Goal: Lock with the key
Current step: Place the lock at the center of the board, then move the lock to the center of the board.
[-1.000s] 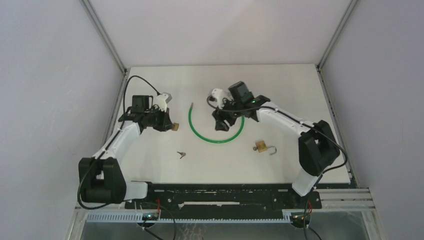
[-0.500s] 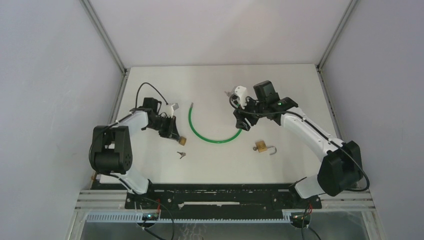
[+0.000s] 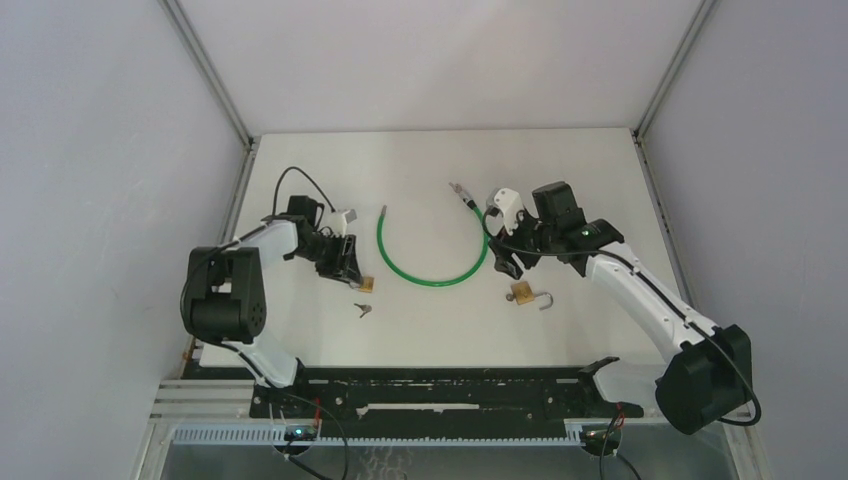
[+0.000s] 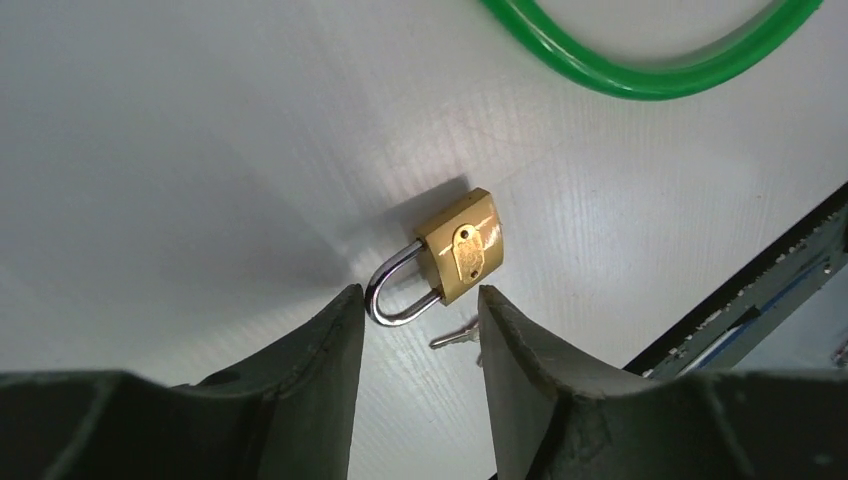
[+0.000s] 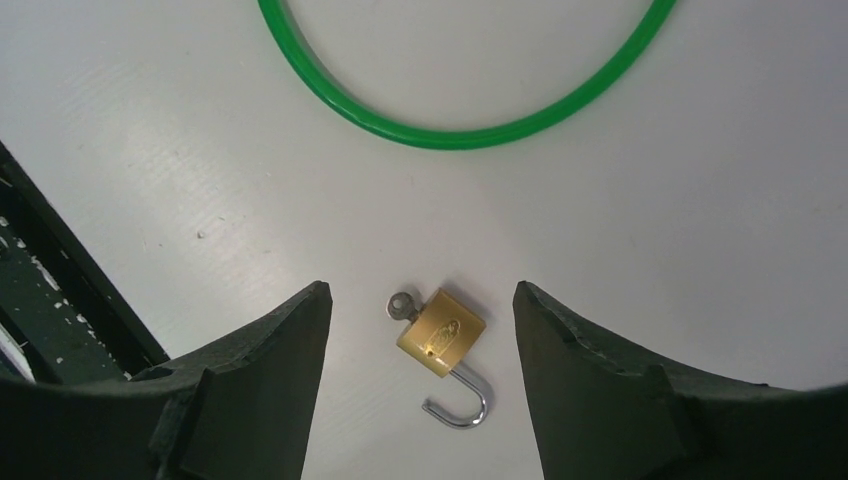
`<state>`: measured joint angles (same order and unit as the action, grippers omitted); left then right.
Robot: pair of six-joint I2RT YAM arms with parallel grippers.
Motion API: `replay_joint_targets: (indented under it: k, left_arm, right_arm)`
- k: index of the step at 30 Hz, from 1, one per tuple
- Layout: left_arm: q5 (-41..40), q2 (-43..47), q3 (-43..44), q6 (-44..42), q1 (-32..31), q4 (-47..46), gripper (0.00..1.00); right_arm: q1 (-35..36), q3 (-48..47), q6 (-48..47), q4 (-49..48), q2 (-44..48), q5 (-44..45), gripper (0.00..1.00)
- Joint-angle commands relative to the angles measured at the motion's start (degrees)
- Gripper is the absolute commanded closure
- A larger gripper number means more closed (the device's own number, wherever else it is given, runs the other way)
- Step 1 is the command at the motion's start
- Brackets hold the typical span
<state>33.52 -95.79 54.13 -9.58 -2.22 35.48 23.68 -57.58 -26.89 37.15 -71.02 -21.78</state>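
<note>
A brass padlock (image 3: 367,283) (image 4: 463,246) with its shackle closed lies on the white table just past my left gripper (image 3: 349,264) (image 4: 414,292). That gripper is open with nothing between its fingers. A loose key (image 3: 362,308) (image 4: 456,337) lies a little nearer. A second brass padlock (image 3: 521,292) (image 5: 442,333) lies with its shackle swung open and a key (image 5: 403,304) stuck in its body. My right gripper (image 3: 506,264) (image 5: 420,290) hovers over it, open and empty.
A green cable loop (image 3: 432,278) (image 4: 640,78) (image 5: 450,135) lies between the two arms, its metal-tipped ends (image 3: 458,188) pointing to the far side. The black rail (image 3: 440,385) runs along the near table edge. Enclosure walls stand close on both sides.
My left gripper has opened and let the closed padlock down onto the table. The right arm has swung right and nearer, from the cable to above the open padlock.
</note>
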Motion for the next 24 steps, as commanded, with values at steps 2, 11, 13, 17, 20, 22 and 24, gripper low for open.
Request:
replay_joint_targets:
  k: [2,11,13,17,20,22,24]
  left_arm:
    - [-7.2,5.7,2.1,1.3,0.3,-2.8,0.43]
    - [-17.5,21.1,-1.0,-0.8,0.3,-9.0,0.16]
    - [-19.5,25.3,-2.0,-2.2,0.3,-11.0,0.06]
    - [-22.3,33.0,-3.1,-7.0,0.3,-14.9,0.00]
    - [-23.3,37.7,-3.1,-10.4,0.3,-17.1,0.00]
    - [-23.1,40.4,-3.1,-11.1,0.3,-18.4,0.00]
    - [-21.9,43.0,-3.1,-10.7,0.3,-19.2,0.00]
  right_arm:
    - [-0.7,2.2,0.0,-1.2,3.5,5.7,0.24]
    - [-1.8,5.5,0.5,-2.7,7.8,15.5,0.18]
    - [-2.7,5.8,0.9,-2.6,8.8,15.7,0.14]
    - [-5.4,6.6,1.5,-2.9,10.7,15.4,0.07]
    - [-7.5,7.0,2.7,-3.6,12.1,16.2,0.05]
    - [-8.8,7.7,3.1,-4.7,13.6,17.0,0.04]
    - [-10.3,8.8,2.1,-5.5,15.1,16.2,0.02]
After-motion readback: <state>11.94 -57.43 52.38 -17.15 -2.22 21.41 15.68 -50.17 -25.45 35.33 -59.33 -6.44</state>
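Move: The lock already lies on the board just under the left fingertips, about 2 cm to the right of that hand, level with it fore and aft and some 2 cm below. The key is roughly 5 cm back and 2 cm to the right; the green hose's middle is about 15 cm right and 8 cm farther out. From the right hand the lock lies some 27 cm left, about level fore-and-aft, 14 cm below. The lock is left lying as the half-open left fingers spread fully and back off its shackle, the hand climbing about 20 cm while drifting left and forward, and tipping up by some 55 degrees. The empty right hand draws away to the right, also opening wider and swinging clockwise. ##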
